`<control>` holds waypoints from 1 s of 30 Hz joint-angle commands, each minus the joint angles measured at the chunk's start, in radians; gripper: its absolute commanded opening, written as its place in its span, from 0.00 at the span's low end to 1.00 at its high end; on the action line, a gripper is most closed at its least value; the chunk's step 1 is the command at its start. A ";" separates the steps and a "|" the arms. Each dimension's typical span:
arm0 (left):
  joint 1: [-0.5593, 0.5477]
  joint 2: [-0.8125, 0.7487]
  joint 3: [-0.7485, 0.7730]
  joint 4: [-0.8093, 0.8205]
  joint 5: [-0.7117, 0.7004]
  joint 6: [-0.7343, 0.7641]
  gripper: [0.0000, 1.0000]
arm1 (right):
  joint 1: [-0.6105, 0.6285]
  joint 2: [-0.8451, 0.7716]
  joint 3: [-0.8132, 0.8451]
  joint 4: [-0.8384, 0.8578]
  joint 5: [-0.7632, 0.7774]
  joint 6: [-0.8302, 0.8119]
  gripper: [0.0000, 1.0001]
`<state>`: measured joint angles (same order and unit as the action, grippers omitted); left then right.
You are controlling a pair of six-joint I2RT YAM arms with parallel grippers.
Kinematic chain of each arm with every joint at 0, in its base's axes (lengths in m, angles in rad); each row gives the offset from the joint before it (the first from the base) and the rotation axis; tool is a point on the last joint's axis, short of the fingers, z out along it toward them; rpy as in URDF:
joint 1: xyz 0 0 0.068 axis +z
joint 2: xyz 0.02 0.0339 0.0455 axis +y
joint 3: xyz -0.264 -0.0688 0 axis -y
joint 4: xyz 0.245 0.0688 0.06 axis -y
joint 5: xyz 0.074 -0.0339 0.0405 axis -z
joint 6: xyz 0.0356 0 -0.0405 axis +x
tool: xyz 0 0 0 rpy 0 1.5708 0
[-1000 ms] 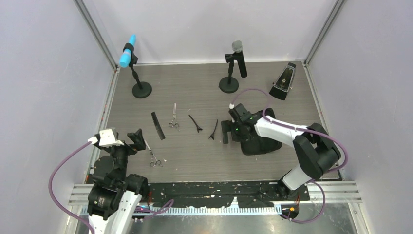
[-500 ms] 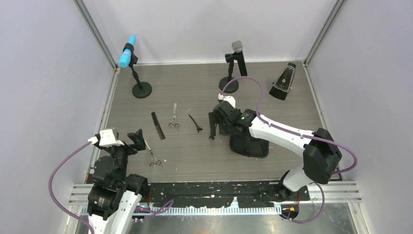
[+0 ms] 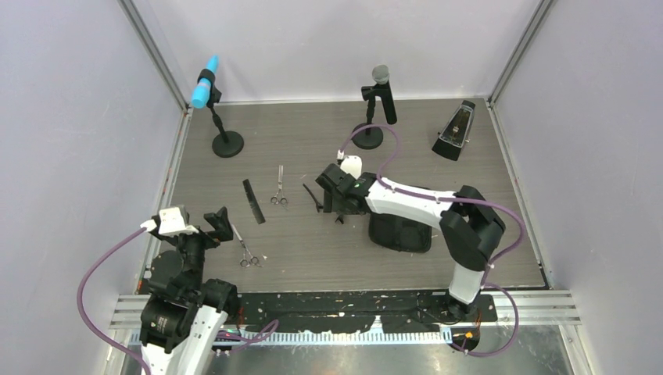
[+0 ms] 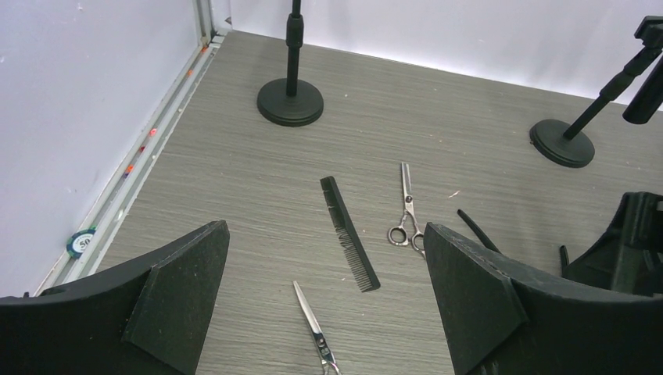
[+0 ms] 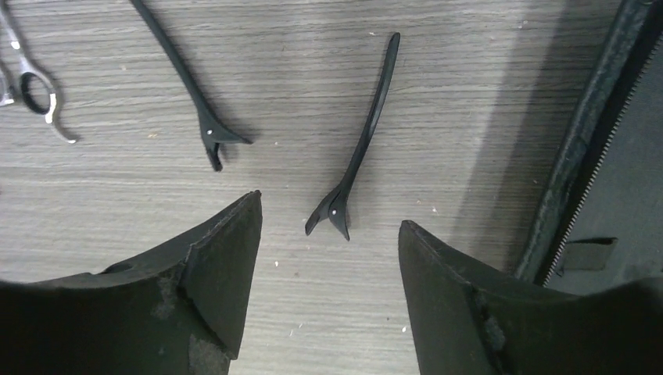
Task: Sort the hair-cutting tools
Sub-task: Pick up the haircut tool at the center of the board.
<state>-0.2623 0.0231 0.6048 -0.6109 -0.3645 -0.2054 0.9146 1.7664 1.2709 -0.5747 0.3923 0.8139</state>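
A flat black comb [image 3: 252,201] [image 4: 349,234] lies left of centre, with silver scissors [image 3: 278,187] [image 4: 406,211] to its right. Another pair of scissors [image 3: 246,250] [image 4: 314,328] lies just ahead of my open left gripper [image 3: 216,219] [image 4: 324,228]. My right gripper [image 3: 330,205] [image 5: 328,211] hovers low and open, with nothing held. Its fingertips flank the hinged end of a thin black hair clip [image 5: 360,148], which the arm mostly hides in the top view. The other hair clip [image 3: 313,197] [image 5: 188,86] lies just to the left.
A black zip case [image 3: 400,230] [image 5: 586,133] lies just right of the right gripper. Two microphone stands with round bases [image 3: 227,144] [image 3: 367,137] and a metronome [image 3: 454,131] stand along the back. Side walls enclose the table.
My right arm has swung left from above the zip case to over the hair clips, and its jaws have narrowed somewhat. The left arm has not moved.
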 commanded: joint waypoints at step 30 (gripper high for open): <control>-0.031 0.137 0.044 -0.016 0.182 -0.074 1.00 | 0.009 -0.229 -0.143 0.061 -0.089 -0.027 0.05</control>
<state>-0.2882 0.0853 0.6052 -0.6201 -0.2867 -0.2188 0.9169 1.7382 1.1778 -0.5358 0.3443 0.8368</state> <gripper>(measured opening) 0.994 0.092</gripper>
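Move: The black hair clip at the board's centre has its middle about 3 cm ahead of the right hand and 6 cm below, its forked end almost straight under the fingers. From this hand, the second clip lies some 8 cm to the left and 6 cm ahead, the thinning scissors about 16 cm left and 9 cm ahead, and the black case about 14 cm right, level fore and aft. From the left hand, the centre clip is roughly 14 cm ahead, 30 cm right and 24 cm below. The centre clip is pinched near its forked end: the right hand sinks almost straight down about 5.5 cm, its part-open fingers closing around the clip and shutting at the bottom. The hand then rises nearly 4 cm, drawing back about 2 cm and slightly right, keeping its grip. Late on, the left hand starts drifting 2 cm right and a little down, turning slightly clockwise, fingers still open. ##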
